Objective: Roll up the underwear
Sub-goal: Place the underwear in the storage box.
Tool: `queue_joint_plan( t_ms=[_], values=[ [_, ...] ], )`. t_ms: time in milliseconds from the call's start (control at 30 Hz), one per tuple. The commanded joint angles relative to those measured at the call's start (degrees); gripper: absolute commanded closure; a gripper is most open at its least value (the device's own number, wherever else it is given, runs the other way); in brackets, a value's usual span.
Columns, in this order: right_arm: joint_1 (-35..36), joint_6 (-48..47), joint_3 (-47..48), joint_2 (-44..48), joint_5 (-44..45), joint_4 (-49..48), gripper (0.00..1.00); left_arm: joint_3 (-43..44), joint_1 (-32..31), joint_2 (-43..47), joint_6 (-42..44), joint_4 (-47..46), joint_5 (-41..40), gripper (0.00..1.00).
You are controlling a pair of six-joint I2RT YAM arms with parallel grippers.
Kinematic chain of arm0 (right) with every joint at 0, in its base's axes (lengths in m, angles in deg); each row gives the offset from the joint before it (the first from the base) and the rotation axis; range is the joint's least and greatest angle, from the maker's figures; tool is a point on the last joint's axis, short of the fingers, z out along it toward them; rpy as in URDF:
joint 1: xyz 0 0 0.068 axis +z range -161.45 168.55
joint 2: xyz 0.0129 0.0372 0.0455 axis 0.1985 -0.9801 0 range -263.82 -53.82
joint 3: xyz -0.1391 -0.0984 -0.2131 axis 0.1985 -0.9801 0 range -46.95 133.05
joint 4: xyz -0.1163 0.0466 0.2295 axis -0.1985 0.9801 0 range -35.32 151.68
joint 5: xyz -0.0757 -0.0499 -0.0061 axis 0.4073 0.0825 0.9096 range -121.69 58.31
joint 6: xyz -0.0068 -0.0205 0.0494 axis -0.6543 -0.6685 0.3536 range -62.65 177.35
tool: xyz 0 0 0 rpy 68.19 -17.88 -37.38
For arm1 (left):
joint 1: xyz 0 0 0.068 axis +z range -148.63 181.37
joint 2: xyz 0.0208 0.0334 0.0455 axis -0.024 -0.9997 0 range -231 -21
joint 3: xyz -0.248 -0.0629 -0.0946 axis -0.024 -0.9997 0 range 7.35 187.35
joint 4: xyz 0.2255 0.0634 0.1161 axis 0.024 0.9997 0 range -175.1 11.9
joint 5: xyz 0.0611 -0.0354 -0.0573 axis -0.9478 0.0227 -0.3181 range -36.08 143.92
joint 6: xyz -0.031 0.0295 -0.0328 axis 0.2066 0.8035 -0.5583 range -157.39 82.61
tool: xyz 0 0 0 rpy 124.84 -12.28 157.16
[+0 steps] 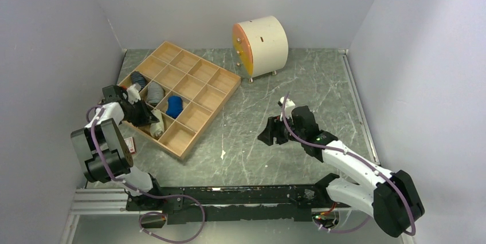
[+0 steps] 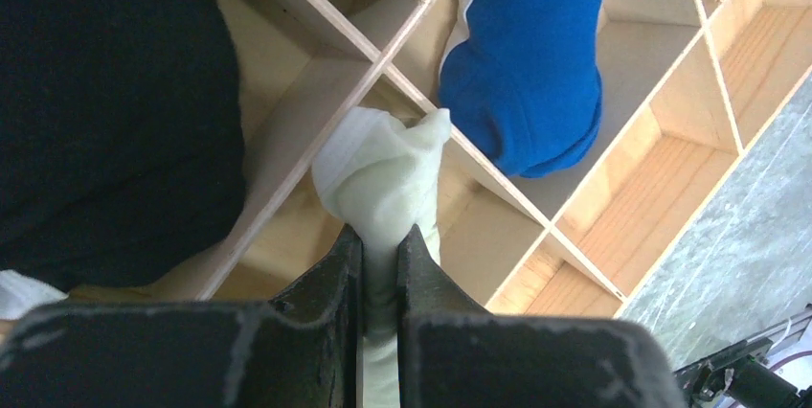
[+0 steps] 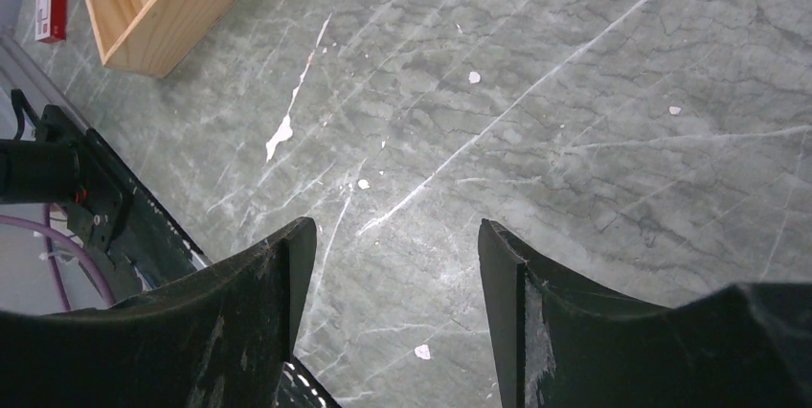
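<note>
A pale, rolled piece of underwear (image 2: 383, 173) hangs over the near-left compartment of the wooden divider tray (image 2: 364, 92). My left gripper (image 2: 380, 236) is shut on its middle, the cloth pinched tight between both fingers. From above, that gripper (image 1: 147, 119) sits over the tray's (image 1: 195, 115) near-left corner with the white roll (image 1: 156, 130) at its tip. My right gripper (image 1: 269, 135) hovers over the bare table at centre right. In its wrist view the right gripper (image 3: 393, 236) is open, with only the tabletop between the fingers.
Other rolls lie in the tray: a blue one (image 1: 175, 105) (image 2: 527, 63), a grey one (image 1: 155, 92) and a dark one (image 1: 138, 78). A dark cloth (image 2: 115, 111) fills the cell left of my fingers. A round white drum cabinet (image 1: 261, 46) stands at the back. A small red-and-white box (image 1: 130, 144) lies near the tray.
</note>
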State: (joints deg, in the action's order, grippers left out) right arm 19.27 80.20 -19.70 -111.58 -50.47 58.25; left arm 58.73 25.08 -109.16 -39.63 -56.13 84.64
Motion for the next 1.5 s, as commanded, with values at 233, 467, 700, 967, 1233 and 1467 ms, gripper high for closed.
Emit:
queue_joint_plan(
  t_ms=[233,467,700,967,1233,1467],
  values=[
    [-0.22,0.07,1.36,-2.05,-2.19,-5.49,0.34,4.40,-5.83,-4.45,-0.63,-0.19,-5.21,0.95],
    [-0.16,-0.51,1.41,-2.42,-2.48,-5.56,0.34,3.37,-5.85,-3.38,1.54,3.30,-10.84,0.95],
    [-0.22,-0.21,1.76,-3.24,-3.17,-5.95,0.34,3.27,-5.94,-3.01,3.60,3.26,-10.06,0.92],
    [-0.22,0.10,2.72,-3.85,-3.09,-5.61,0.34,2.24,-5.97,0.50,2.60,2.07,-10.81,0.63],
    [-0.21,0.09,3.72,-3.77,-2.67,-5.00,0.34,3.30,-5.97,2.92,2.59,3.45,-10.47,0.41],
    [-0.17,1.00,3.63,-4.03,-2.88,-5.78,0.34,4.37,-5.99,4.93,0.14,1.97,-9.63,0.40]
  ],
)
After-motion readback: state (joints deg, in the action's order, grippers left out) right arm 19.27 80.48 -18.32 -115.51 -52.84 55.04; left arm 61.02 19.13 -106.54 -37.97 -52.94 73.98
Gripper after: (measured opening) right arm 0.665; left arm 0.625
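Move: Just under the left hand, which still pinches the rolled light-green underwear, lies its empty compartment in the storage box: about 1 cm ahead, 1 cm right and 4 cm below. The black sock roll sits some 5 cm ahead and 6 cm left of the hand, the blue underwear about 8 cm ahead and 8 cm right, the grey roll roughly 12 cm straight ahead. From the idle right hand that compartment is some 43 cm left and 7 cm ahead. Lowering the pinched underwear about 2 cm into its compartment, the left hand first nudges forward and right by roughly 2 cm, then eases back as far while tilting some 10 degrees, fingers pointing more steeply down. There the fingers open wide and let go of the roll, and the hand rises straight up about 3 cm. ##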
